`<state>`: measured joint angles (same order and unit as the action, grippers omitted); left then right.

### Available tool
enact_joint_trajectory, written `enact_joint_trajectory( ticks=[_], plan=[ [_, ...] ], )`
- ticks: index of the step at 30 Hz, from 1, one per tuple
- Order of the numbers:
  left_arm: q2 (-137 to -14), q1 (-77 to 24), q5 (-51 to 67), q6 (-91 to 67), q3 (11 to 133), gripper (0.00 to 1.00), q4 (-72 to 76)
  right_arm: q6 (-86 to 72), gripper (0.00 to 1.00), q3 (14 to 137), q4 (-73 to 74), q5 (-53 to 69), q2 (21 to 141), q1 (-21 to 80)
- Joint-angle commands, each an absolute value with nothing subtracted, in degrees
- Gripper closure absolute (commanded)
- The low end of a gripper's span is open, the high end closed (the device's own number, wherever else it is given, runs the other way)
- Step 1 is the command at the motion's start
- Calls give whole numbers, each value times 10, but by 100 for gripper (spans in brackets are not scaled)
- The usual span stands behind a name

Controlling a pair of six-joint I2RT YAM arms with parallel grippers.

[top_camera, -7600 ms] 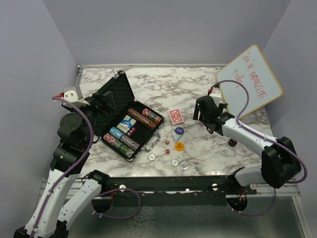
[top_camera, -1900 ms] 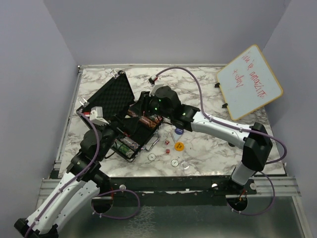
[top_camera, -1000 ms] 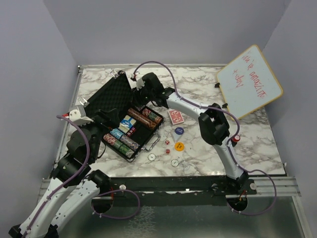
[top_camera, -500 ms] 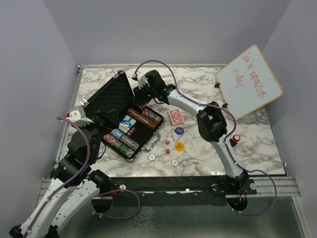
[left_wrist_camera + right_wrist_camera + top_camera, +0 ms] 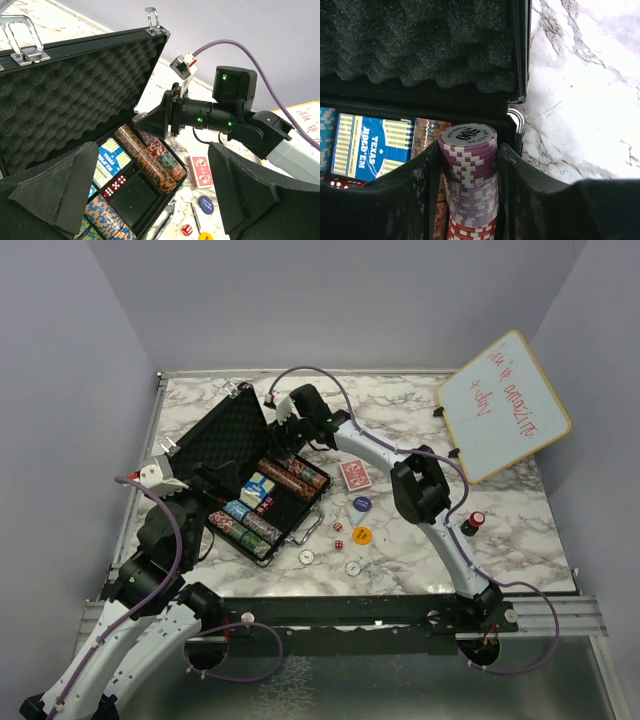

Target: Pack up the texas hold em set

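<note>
The black case lies open at the left, its foam lid raised. The tray holds striped chip rows, a blue deck and red dice. My right gripper reaches across to the tray's far right corner and is opening around the purple chip stack marked 500. My left gripper is open and empty above the tray's near left. A red deck, a blue button, an orange button and a red die lie on the marble.
A wood-framed whiteboard leans at the back right. A small black cylinder with a red-white top stands at the right. White round buttons lie near the front edge. The case handle faces the loose pieces.
The right arm swung from the right of the table over the case to its far right corner and has only settled slightly in the last half second. The left arm drew back left.
</note>
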<state>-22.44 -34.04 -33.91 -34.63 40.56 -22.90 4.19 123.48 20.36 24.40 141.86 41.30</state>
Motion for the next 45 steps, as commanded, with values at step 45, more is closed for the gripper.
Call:
enact_joint_trajectory(
  ticks=[45],
  plan=[
    [-246, -340, -234, -330, 388, 1, -210, -184, 7, 766, 174, -140, 1070, 406]
  ],
)
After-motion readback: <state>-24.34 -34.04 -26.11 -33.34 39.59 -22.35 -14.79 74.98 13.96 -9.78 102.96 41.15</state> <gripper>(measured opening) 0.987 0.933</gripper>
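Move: My right fingers still pinch the purple chip stack at the far-left end of the case's outer slot, about 1 cm below my hand point; the orange chip row lies some 6 cm nearer to me. The red card deck is on the table about 20 cm to the right, 6 cm back and 4 cm lower, with the small blind button about 22 cm right and 14 cm back. From my left hand the red card deck is roughly 14 cm ahead, 29 cm right and 25 cm below. I open my right fingers to let go of the purple chip stack, narrow them a little in place, then carry the hand up about 10 cm and over to the right, some 17 cm and slightly back, towards the red card deck. Past the case I sink again, spreading the fingers nearly wide and turning about 40 degrees clockwise, still above the deck. My left hand, open and empty, eases a few centimetres right and down. ##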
